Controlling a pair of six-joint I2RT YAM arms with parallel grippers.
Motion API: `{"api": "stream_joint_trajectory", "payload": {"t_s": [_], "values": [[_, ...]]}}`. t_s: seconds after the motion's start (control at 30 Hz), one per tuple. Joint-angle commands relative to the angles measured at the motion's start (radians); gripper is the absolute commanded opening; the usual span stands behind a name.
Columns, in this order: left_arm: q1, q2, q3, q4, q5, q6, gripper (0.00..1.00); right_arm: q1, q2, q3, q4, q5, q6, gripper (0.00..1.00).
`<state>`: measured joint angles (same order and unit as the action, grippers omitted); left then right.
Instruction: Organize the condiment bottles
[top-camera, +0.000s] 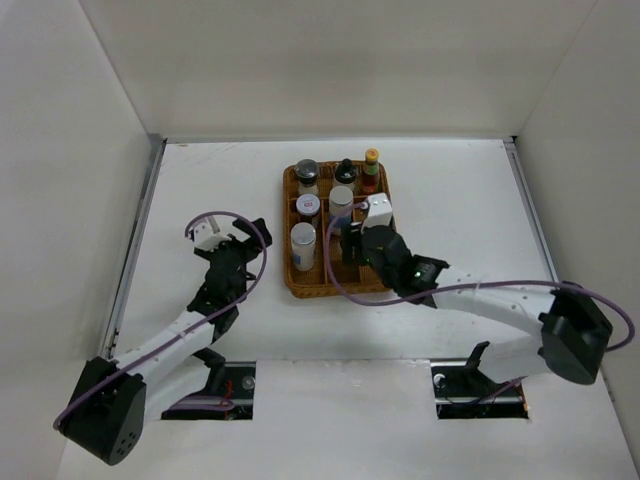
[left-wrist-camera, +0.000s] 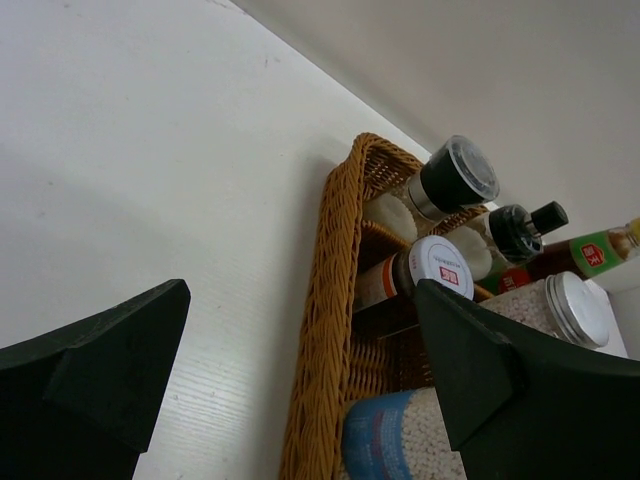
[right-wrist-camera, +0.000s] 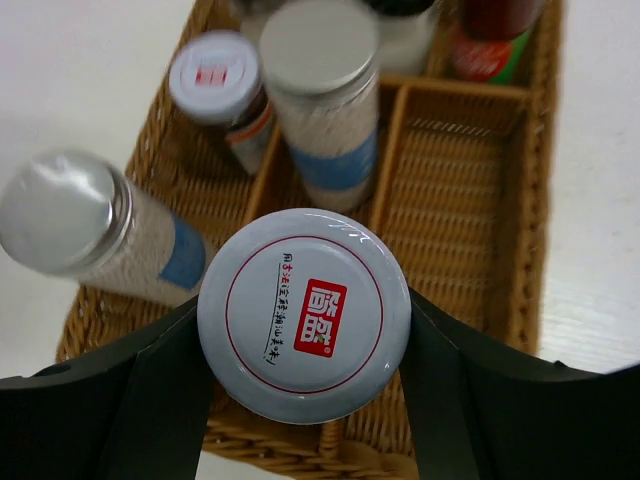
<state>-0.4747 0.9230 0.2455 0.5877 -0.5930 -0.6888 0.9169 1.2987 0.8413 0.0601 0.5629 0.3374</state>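
Note:
My right gripper (right-wrist-camera: 305, 335) is shut on a white-lidded jar (right-wrist-camera: 300, 290), a finger pressed against each side of its lid, over the near middle of the wicker tray (right-wrist-camera: 530, 200). The jar is held clear of the tray floor. In the top view the right gripper (top-camera: 352, 245) hides this jar. Standing in the tray are a blue-labelled cylinder (top-camera: 303, 245), a white-lidded shaker (top-camera: 308, 206), a silver-lidded bottle (top-camera: 341, 200), a dark-capped jar (top-camera: 307, 172), a black-capped bottle (top-camera: 345, 170) and a red sauce bottle (top-camera: 371, 170). My left gripper (top-camera: 250, 240) is open beside the tray's left rim (left-wrist-camera: 330, 260), holding nothing.
The tray's right-hand compartment (right-wrist-camera: 450, 200) next to the held jar holds nothing. White walls close in the table on the left, back and right. Purple cables loop from both arms.

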Motion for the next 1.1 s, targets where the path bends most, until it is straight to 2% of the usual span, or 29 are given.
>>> {"api": "stream_joint_trajectory", "payload": {"t_s": [0.0,0.23,0.33,0.4,0.5,0.57,0.67,0.77,0.93,1.07], "values": [[0.005,-0.012,0.083,-0.074,0.024,-0.008,1.00,0.020,0.054,0.061,0.147,-0.034,0.011,0.53],[0.011,0.034,0.127,-0.178,0.015,-0.014,1.00,0.052,0.215,0.055,0.205,-0.038,-0.009,0.55],[0.028,0.040,0.130,-0.209,0.025,-0.018,1.00,0.061,0.270,0.050,0.219,-0.032,-0.014,0.60],[0.029,0.040,0.124,-0.219,0.048,-0.021,1.00,0.069,0.286,0.047,0.221,-0.025,-0.015,0.66],[0.037,0.048,0.121,-0.220,0.088,-0.025,1.00,0.072,0.254,0.039,0.210,-0.015,-0.015,0.87],[0.043,0.054,0.127,-0.226,0.097,-0.025,1.00,0.072,0.190,0.024,0.204,-0.014,-0.017,0.99],[0.051,0.060,0.158,-0.267,0.098,-0.021,1.00,0.047,0.047,-0.016,0.196,-0.011,-0.021,1.00],[0.064,0.076,0.204,-0.340,0.093,-0.021,1.00,-0.028,-0.114,-0.083,0.207,0.002,-0.009,1.00],[0.058,0.073,0.238,-0.407,0.050,-0.026,1.00,-0.264,-0.393,-0.307,0.260,0.120,0.141,1.00],[0.038,0.062,0.259,-0.431,0.054,-0.038,1.00,-0.471,-0.561,-0.493,0.285,0.094,0.355,1.00]]}}
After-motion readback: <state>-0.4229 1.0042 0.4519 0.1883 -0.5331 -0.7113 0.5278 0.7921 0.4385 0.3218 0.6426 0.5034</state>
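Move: The right hand holds the small white-lidded jar over the basket. Its place, the front part of the middle compartment, lies about 4 cm to the left, level fore and aft, and some 12 cm down. The tall jar in that compartment stands about 10 cm ahead and 4 cm left; the blue-label jar 12 cm left, 1 cm ahead; the brown jar 11 cm left, 9 cm ahead. From the left hand the place lies roughly 19 cm right, 2 cm back, 9 cm down. Down about 10 cm and some 4 cm to its left, the right hand lowers the held jar into the compartment behind the tall jar and opens its fingers to let go. It then rises about 16 cm and swings some 22 cm right, away from the basket, turning clockwise and tilting up. The empty left hand sinks about 2 cm, tipping down. ##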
